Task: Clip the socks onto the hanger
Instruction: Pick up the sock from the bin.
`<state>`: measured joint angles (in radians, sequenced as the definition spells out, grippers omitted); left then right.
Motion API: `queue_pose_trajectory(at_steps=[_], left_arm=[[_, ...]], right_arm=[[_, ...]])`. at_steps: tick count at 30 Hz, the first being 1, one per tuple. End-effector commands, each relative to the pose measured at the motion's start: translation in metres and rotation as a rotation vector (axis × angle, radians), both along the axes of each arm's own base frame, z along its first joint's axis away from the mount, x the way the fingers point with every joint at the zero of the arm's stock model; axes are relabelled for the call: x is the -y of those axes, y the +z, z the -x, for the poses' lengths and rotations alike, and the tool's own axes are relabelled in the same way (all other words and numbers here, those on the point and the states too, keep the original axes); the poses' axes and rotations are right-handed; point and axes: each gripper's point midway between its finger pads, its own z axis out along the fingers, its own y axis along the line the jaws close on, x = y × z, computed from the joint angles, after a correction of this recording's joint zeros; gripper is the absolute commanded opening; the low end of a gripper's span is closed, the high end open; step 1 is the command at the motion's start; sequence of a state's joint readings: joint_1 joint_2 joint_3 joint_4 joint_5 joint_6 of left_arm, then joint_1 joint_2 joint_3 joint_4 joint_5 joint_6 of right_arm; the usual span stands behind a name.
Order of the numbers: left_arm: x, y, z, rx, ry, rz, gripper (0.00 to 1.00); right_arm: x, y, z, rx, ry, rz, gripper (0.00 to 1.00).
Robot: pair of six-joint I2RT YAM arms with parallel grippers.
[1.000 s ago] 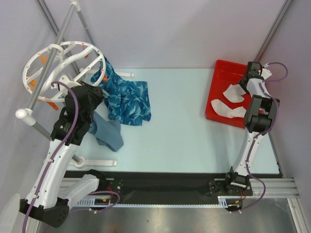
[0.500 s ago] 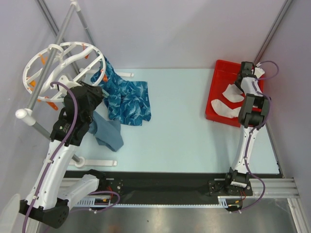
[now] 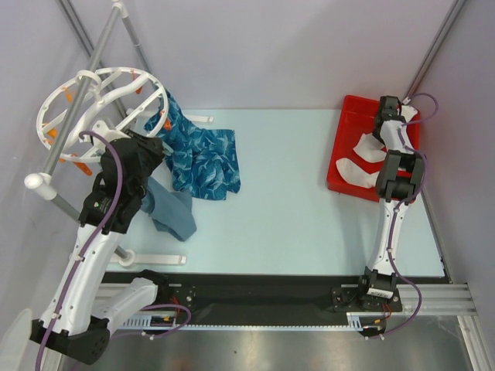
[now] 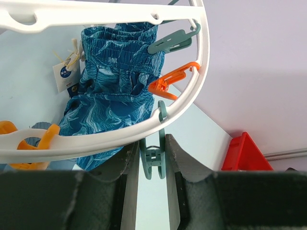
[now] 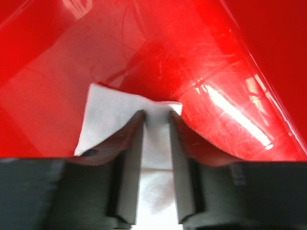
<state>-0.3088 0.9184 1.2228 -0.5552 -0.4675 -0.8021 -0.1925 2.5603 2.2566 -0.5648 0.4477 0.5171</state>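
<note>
The white round hanger (image 3: pixel 99 75) hangs on the rack at the far left. My left gripper (image 3: pixel 145 145) is just under its rim (image 4: pixel 194 86), shut on a teal clip (image 4: pixel 153 160) that hangs from the rim between my fingertips (image 4: pixel 152 146). An orange clip (image 4: pixel 170 81) sits higher on the rim. My right gripper (image 3: pixel 387 110) is at the far end of the red tray (image 3: pixel 352 116), its jaws closing on the edge of a white sock (image 5: pixel 115 108). Two more white socks (image 3: pixel 371 147) lie in the tray.
A blue patterned cloth (image 3: pixel 201 158) hangs from the hanger down onto the table and also shows in the left wrist view (image 4: pixel 110 91). A grey-blue garment (image 3: pixel 174 212) lies below it. Grey rack poles (image 3: pixel 93 62) cross the far left. Red tray wall (image 5: pixel 216 57) fills the right wrist view.
My right arm has shifted a little left and down onto the sock. My left arm has barely moved.
</note>
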Motion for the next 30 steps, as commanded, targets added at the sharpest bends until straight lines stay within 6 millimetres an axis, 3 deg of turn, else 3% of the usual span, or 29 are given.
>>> queue_pose_trajectory(at_steps=[1, 3, 7, 11, 16, 18, 19, 21, 22, 23, 26, 28, 29, 30], left_arm=[[0.001, 0.015, 0.002, 0.055, -0.017, 0.007, 0.00], [0.002, 0.014, 0.002, 0.054, -0.021, 0.010, 0.00], [0.003, 0.013, 0.002, 0.055, -0.026, 0.018, 0.00], [0.003, 0.012, 0.002, 0.048, -0.026, 0.014, 0.00], [0.002, 0.008, 0.004, 0.040, -0.023, 0.013, 0.00], [0.003, 0.007, 0.005, 0.038, -0.029, 0.021, 0.00], [0.003, 0.006, 0.006, 0.035, -0.031, 0.024, 0.00], [0.003, 0.004, 0.007, 0.027, -0.030, 0.025, 0.00], [0.003, 0.004, 0.007, 0.027, -0.030, 0.024, 0.00], [0.003, 0.004, 0.008, 0.028, -0.030, 0.024, 0.00], [0.001, 0.005, 0.009, 0.031, -0.026, 0.019, 0.00], [-0.002, 0.004, 0.010, 0.025, -0.010, 0.017, 0.00], [-0.002, 0.004, 0.010, 0.024, -0.008, 0.016, 0.00], [-0.002, 0.005, 0.010, 0.027, -0.010, 0.017, 0.00]], right_arm=[[-0.002, -0.014, 0.011, -0.088, 0.028, 0.018, 0.30], [-0.001, -0.013, 0.010, -0.092, 0.034, 0.019, 0.21], [0.001, 0.001, 0.005, -0.068, 0.053, 0.045, 0.16], [0.005, 0.037, -0.004, 0.010, 0.055, 0.072, 0.08], [-0.004, 0.123, -0.012, 0.154, 0.088, 0.114, 0.00], [-0.013, 0.144, -0.011, 0.181, 0.118, 0.140, 0.00], [-0.017, 0.180, -0.006, 0.235, 0.130, 0.163, 0.00], [-0.029, 0.201, 0.000, 0.267, 0.163, 0.191, 0.00], [-0.033, 0.234, 0.006, 0.333, 0.171, 0.210, 0.00], [-0.038, 0.249, 0.010, 0.359, 0.189, 0.218, 0.00], [-0.062, 0.299, 0.028, 0.444, 0.281, 0.229, 0.00], [-0.088, 0.319, 0.037, 0.481, 0.379, 0.229, 0.00], [-0.100, 0.347, 0.051, 0.534, 0.419, 0.242, 0.00], [-0.125, 0.362, 0.058, 0.572, 0.505, 0.234, 0.00]])
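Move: At the red bin's floor, the right hand already has its parted fingertips astride one edge of the nearer-to-hand sock, whose middle lies about 3 cm back and 1 cm left, a centimetre lower. The other sock lies some 13 cm back and 4 cm left; the bin's right wall stands roughly 14 cm to the right, level fore and aft. From the left hand, the sock aimed at is about 26 cm ahead, 70 cm right and 34 cm below. Pinching the sock's edge first: the right hand stays almost in place, low in the bin, while its half-open fingers shut on the cloth. It then rises fast, about 30 cm clear of the bin, drifting some 8 cm left on the way as the wrist tips the fingers upward by about 25 degrees and swings counter-clockwise, the fingers keeping their grip. ##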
